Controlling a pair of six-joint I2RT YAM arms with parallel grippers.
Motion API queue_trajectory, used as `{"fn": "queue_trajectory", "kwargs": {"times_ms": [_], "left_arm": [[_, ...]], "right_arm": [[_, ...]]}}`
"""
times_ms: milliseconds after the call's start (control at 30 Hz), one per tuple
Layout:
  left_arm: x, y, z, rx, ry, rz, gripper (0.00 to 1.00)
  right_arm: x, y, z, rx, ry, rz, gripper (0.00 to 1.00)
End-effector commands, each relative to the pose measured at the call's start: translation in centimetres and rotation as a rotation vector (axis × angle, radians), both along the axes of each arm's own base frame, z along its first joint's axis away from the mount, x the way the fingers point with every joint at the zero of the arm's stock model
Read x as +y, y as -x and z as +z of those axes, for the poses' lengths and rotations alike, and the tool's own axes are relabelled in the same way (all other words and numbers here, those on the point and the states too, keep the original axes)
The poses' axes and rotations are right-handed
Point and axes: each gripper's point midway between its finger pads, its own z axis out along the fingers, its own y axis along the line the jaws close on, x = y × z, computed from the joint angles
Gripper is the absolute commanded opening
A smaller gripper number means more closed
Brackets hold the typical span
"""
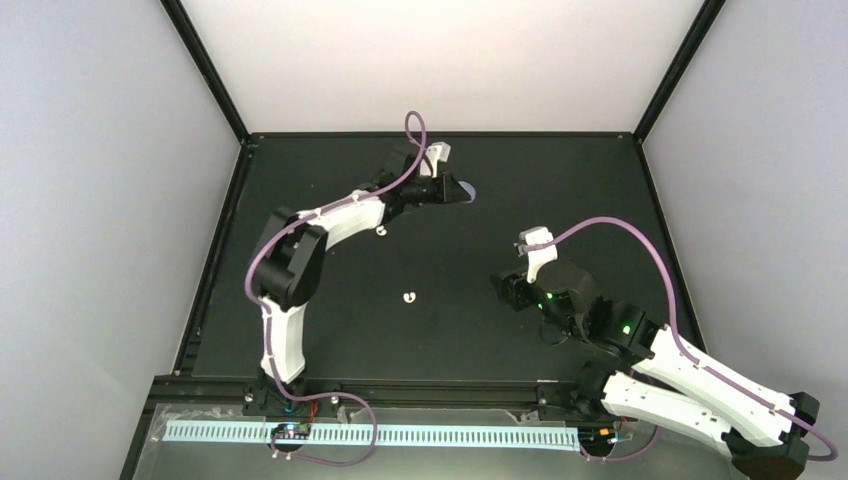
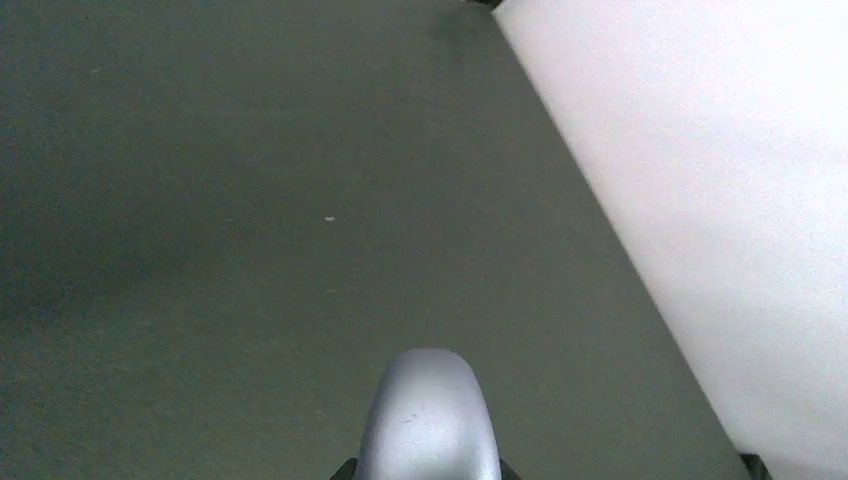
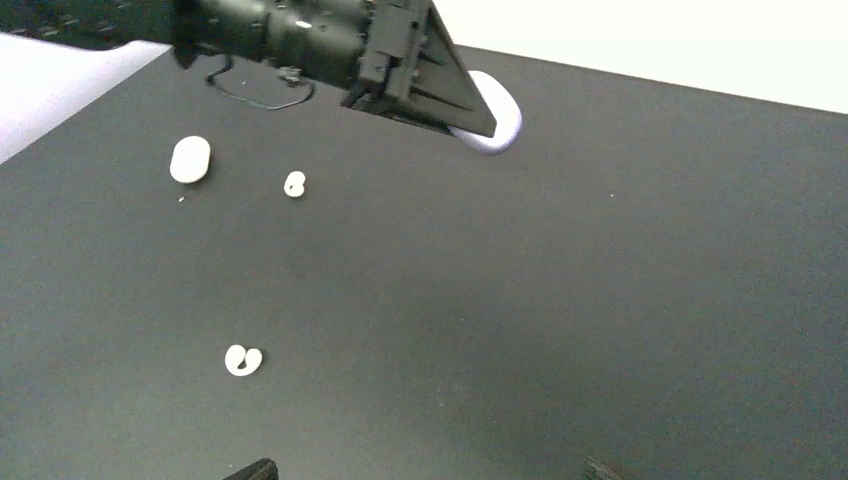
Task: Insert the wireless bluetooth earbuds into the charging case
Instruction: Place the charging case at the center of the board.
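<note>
My left gripper (image 1: 452,190) reaches to the far middle of the black table and is shut on a pale lilac charging case (image 1: 470,193). In the left wrist view the case's rounded end (image 2: 428,415) pokes out between the jaws above the mat. The right wrist view shows it too (image 3: 495,125), just off the table. Two white earbuds lie loose on the table: one near the middle (image 1: 407,297) (image 3: 243,360), one by the left forearm (image 1: 381,233) (image 3: 294,183). My right gripper (image 1: 506,290) (image 3: 428,470) hangs open and empty, to the right of the nearer earbud.
A white oval pod (image 3: 190,159) lies on the mat to the left of the farther earbud. The left arm (image 1: 330,220) stretches diagonally over the table's left half. White walls (image 2: 720,200) close the back and sides.
</note>
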Motion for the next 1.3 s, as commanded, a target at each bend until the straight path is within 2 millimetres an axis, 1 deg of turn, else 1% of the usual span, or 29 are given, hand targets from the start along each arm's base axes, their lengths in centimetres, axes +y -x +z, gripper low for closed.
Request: {"fn": "queue_trajectory", "kwargs": {"times_ms": [0,100,200,367,433,500,600,733,900,1133,1267], "left_arm": [[-0.2,-2.5,-2.3,0.101,-0.043,0.012,0.02],[-0.4,-3.6,-4.0,0.139,-0.077,0.025,0.02],[-0.4,-3.9,-5.8,0.178,-0.098,0.037,0.02],[-0.1,-3.8,-8.3,0.236,-0.133,0.055,0.01],[0.1,-3.7,-9.2,0.262,-0.147,0.068,0.02],[0.4,-3.5,-10.0,0.286,-0.161,0.079,0.02],[0.7,-3.2,-10.7,0.305,-0.181,0.087,0.02],[1.0,-3.0,-11.6,0.319,-0.206,0.095,0.07],[1.1,-2.7,-12.7,0.343,-0.222,0.09,0.12],[1.5,-2.4,-13.3,0.354,-0.247,0.089,0.19],[1.7,-2.1,-13.5,0.359,-0.258,0.091,0.25]], "right_arm": [[0.4,0.1,0.0,0.012,-0.049,0.005,0.79],[0.3,0.1,-0.2,0.011,-0.036,0.005,0.79],[-0.5,-0.3,-0.5,0.004,0.001,-0.037,0.8],[-0.1,-0.1,-0.6,0.014,-0.006,-0.015,0.8],[-0.3,-0.2,-0.4,0.008,0.001,-0.026,0.8],[-1.0,-0.4,0.1,-0.008,0.003,-0.061,0.8],[-1.7,-0.3,1.2,-0.036,-0.01,-0.077,0.8],[-2.3,-0.1,2.1,-0.051,-0.029,-0.087,0.8],[-3.0,-0.1,3.1,-0.08,-0.047,-0.107,0.8],[-3.4,0.0,3.7,-0.094,-0.043,-0.115,0.8],[-3.6,0.0,3.9,-0.096,-0.047,-0.119,0.8]]}}
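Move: Below the left hand, which already holds the charging case, the board's centre lies about 16 cm down and roughly 1 cm ahead and 1 cm left. The far white curl is some 15 cm left and 2 cm ahead of that hand; the near white curl is about 8 cm left and 13 cm back, both at board height. From the right hand the board's centre lies about 25 cm ahead, 10 cm left and 24 cm down. Lowering the still-gripped charging case towards the middle of the board, the left hand sinks about 12 cm, quickly at first and then easing nearly to a stop. It goes some 4 cm forward early, then creeps back a little, while its fingers tip about 20 degrees further down. The empty, open right hand later draws roughly 3 cm right and up. ##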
